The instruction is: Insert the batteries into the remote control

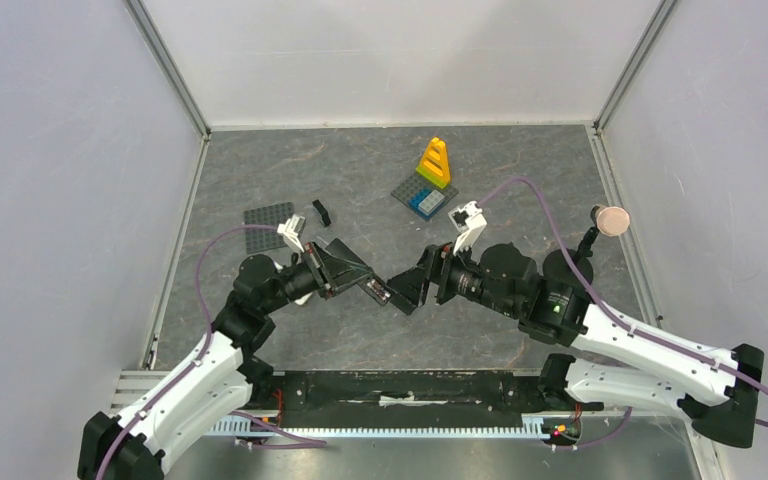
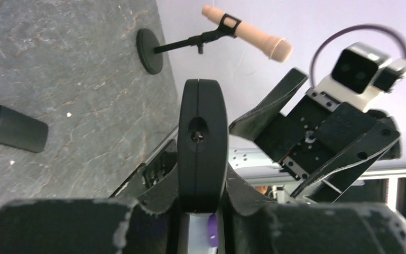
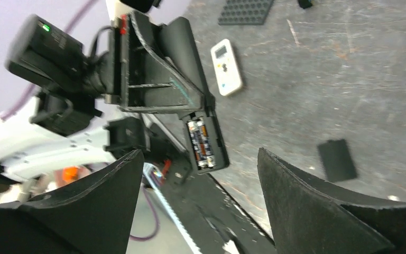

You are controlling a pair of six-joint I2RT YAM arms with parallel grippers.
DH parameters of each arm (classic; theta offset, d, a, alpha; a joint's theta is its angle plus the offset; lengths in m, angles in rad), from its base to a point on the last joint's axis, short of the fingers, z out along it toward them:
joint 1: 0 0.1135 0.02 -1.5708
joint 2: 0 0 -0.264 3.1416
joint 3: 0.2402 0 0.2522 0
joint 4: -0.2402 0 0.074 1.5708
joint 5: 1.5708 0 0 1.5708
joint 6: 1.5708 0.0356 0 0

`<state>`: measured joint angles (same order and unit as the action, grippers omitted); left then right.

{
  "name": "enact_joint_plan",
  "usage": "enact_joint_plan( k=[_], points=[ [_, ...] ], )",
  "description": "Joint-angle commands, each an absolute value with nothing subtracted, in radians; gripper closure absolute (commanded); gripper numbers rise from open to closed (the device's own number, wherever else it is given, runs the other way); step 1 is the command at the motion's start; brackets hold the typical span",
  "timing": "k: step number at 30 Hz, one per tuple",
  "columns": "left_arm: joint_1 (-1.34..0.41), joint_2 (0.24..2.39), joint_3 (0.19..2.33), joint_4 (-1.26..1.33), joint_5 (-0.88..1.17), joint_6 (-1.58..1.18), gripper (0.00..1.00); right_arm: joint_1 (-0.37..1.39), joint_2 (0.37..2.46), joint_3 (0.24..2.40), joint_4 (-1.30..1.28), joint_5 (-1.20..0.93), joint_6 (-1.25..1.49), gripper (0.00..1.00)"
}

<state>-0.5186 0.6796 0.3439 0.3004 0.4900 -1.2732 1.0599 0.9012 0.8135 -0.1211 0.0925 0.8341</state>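
My left gripper is shut on the remote control, a slim dark bar held up off the table. In the left wrist view the remote shows end-on, clamped between the fingers of that gripper. Its open slot faces the right wrist camera, and two batteries lie side by side inside the remote. My right gripper stands open just right of the remote's tip, with nothing between its fingers. In its own view the right gripper has its jaws wide apart.
A flat black cover lies on the table. A small white handset lies near a grey studded plate. A black brick piece, a yellow brick stack and a microphone stand stand farther back.
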Motion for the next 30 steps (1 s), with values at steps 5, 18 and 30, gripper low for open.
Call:
enact_joint_plan(
  k=[5,18,30],
  points=[
    [-0.520,0.621,0.423,0.181,0.578,-1.025,0.98,1.055,0.917,0.913,-0.301,0.008,0.507,0.18],
    [-0.520,0.636,0.449,0.238,0.669,-1.015,0.98,1.127,1.121,0.981,-0.233,-0.167,0.388,0.15],
    [-0.521,0.674,0.480,0.184,0.604,-1.107,0.98,1.239,1.197,1.040,-0.228,0.056,0.367,0.19]
  ],
)
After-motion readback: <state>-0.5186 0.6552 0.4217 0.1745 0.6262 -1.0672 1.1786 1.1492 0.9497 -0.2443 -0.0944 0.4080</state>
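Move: The remote control's open battery end, with both batteries in it, juts from the left fingers about 5 cm to the right hand's left, 2 cm back and some 4 cm below. The loose battery cover lies on the table about 5 cm back and 2 cm right of the right hand, roughly 17 cm below. From the left hand, the battery end is about 4 cm back, 2 cm right and 1 cm below. The remote control's battery end is approached by the right hand, fingers staying wide open: it sinks about 5 cm while swinging back and then left by nearly as much, turning some 25 degrees counter-clockwise and rolling its left side down. The left hand keeps its grip on the remote and draws it back about 2.5 cm, tilting it by some 10 degrees. ##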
